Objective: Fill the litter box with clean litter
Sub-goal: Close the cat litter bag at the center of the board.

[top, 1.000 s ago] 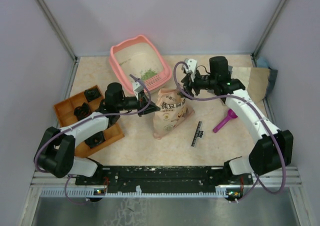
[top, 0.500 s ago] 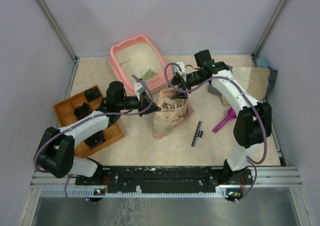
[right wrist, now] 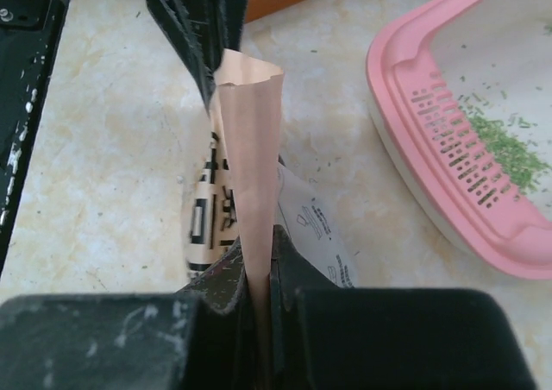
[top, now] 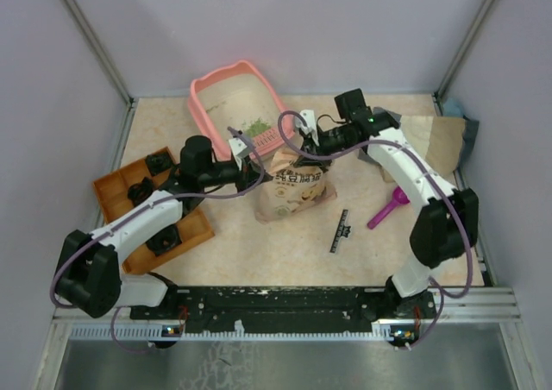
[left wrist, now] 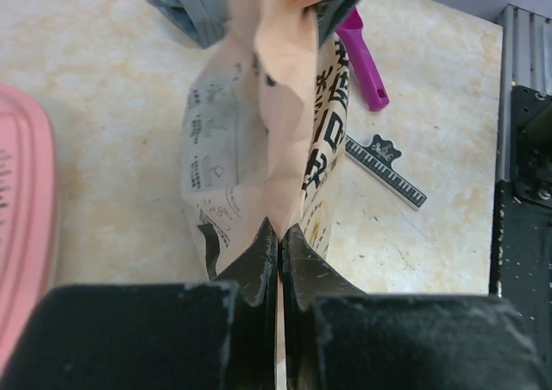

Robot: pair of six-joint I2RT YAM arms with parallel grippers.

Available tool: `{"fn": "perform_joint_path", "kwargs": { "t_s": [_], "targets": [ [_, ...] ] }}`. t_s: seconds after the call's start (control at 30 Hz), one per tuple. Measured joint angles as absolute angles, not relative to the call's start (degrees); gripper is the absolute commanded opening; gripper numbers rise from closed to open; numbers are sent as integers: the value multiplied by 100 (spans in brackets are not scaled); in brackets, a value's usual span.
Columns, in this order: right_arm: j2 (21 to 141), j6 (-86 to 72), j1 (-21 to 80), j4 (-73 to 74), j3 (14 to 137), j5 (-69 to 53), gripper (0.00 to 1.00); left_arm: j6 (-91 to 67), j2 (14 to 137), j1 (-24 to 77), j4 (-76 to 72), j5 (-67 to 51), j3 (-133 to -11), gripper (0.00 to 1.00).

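Observation:
The pink litter box [top: 200, 88] stands at the back of the table, with a small pile of green clean litter [top: 256, 128] in its near corner. It shows again in the right wrist view, litter box [right wrist: 431, 140] and clean litter [right wrist: 509, 153]. A beige printed paper bag [top: 293, 191] stands just in front of the box. My left gripper [top: 257, 167] is shut on the left end of the bag's top edge. My right gripper [top: 304, 152] is shut on the right end. The bag's folded top [left wrist: 285, 105] runs away from the left gripper [left wrist: 280, 228]. The right gripper [right wrist: 259, 239] pinches the bag's paper edge [right wrist: 246, 122].
An orange compartmented tray [top: 116, 191] with black parts lies at the left. A magenta scoop [top: 388, 209] and a black strip [top: 341, 230] lie right of the bag. Brown cardboard [top: 442, 140] lies at the back right.
My right arm swung left to the bag's top and its gripper shut on the paper. The bag now stands more upright and a little nearer the litter box. The left gripper kept its hold.

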State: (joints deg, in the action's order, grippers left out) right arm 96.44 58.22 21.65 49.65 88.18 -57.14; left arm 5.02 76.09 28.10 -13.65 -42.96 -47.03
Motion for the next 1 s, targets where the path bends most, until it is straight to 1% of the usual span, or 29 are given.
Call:
{"fn": "perform_joint_path", "kwargs": {
  "t_s": [0.1,0.13,0.17,0.23,0.3,0.33,0.4,0.6,0.87,0.93,0.97,1.0],
  "targets": [
    [8882,5074,2263,4388,8374,-5463,0,652,7450,2816,-1363,-4200,-4733,1],
    [8632,4858,2307,4239,8267,-5352,0,685,7419,2825,-1363,-4206,-4772,4],
    [8475,4703,2340,4167,8208,-5271,0,709,7397,2829,-1369,-4228,-4816,10],
    [8241,4416,2397,4104,8180,-5096,0,709,7369,2838,-1404,-4331,-4873,28],
    [8152,4261,2418,4128,8180,-4906,0,646,7319,2818,-1435,-4471,-4877,44],
    [8147,4213,2434,4165,8184,-4814,0,587,7288,2794,-1459,-4521,-4877,49],
    [8160,4141,2493,4270,8187,-4633,0,414,7220,2768,-1605,-4698,-4877,54],
    [8237,4088,2711,4786,8501,-4333,0,126,7231,2749,-1769,-5037,-4941,61],
    [8440,4097,2998,5116,8879,-3970,0,-303,7491,2764,-1758,-5502,-5166,61],
    [8571,4117,3065,5227,9102,-3870,0,-434,7542,2786,-1798,-5529,-5183,58],
    [8652,4130,3089,5297,9229,-3833,0,-480,7564,2797,-1804,-5529,-5192,54],
    [8739,4136,3114,5347,9358,-3782,0,-521,7581,2812,-1802,-5520,-5201,48]
  ]
}}
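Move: The cat litter bag is already pinched by its upturned mouth in both closed grippers; its middle lies about 8 cm to the left hand's right, 1 cm back and 10 cm below. From the right hand it is roughly 3 cm back, 1 cm left and 11 cm down. The litter box is some 22 cm ahead of the left hand and 6 cm to its left, 15 cm lower; the black strip is about 11 cm back and 11 cm right of the right hand, on the table. Hauling the bag's mouth upward, both hands rise together, the right keeping its pinch while going up about 5 cm and back 3 to 4, turning some 10 degrees clockwise. The left starts up still shut, then opens to over half and lets go of its corner, climbing about 6 cm in all before easing back and slightly right beside the edge. ##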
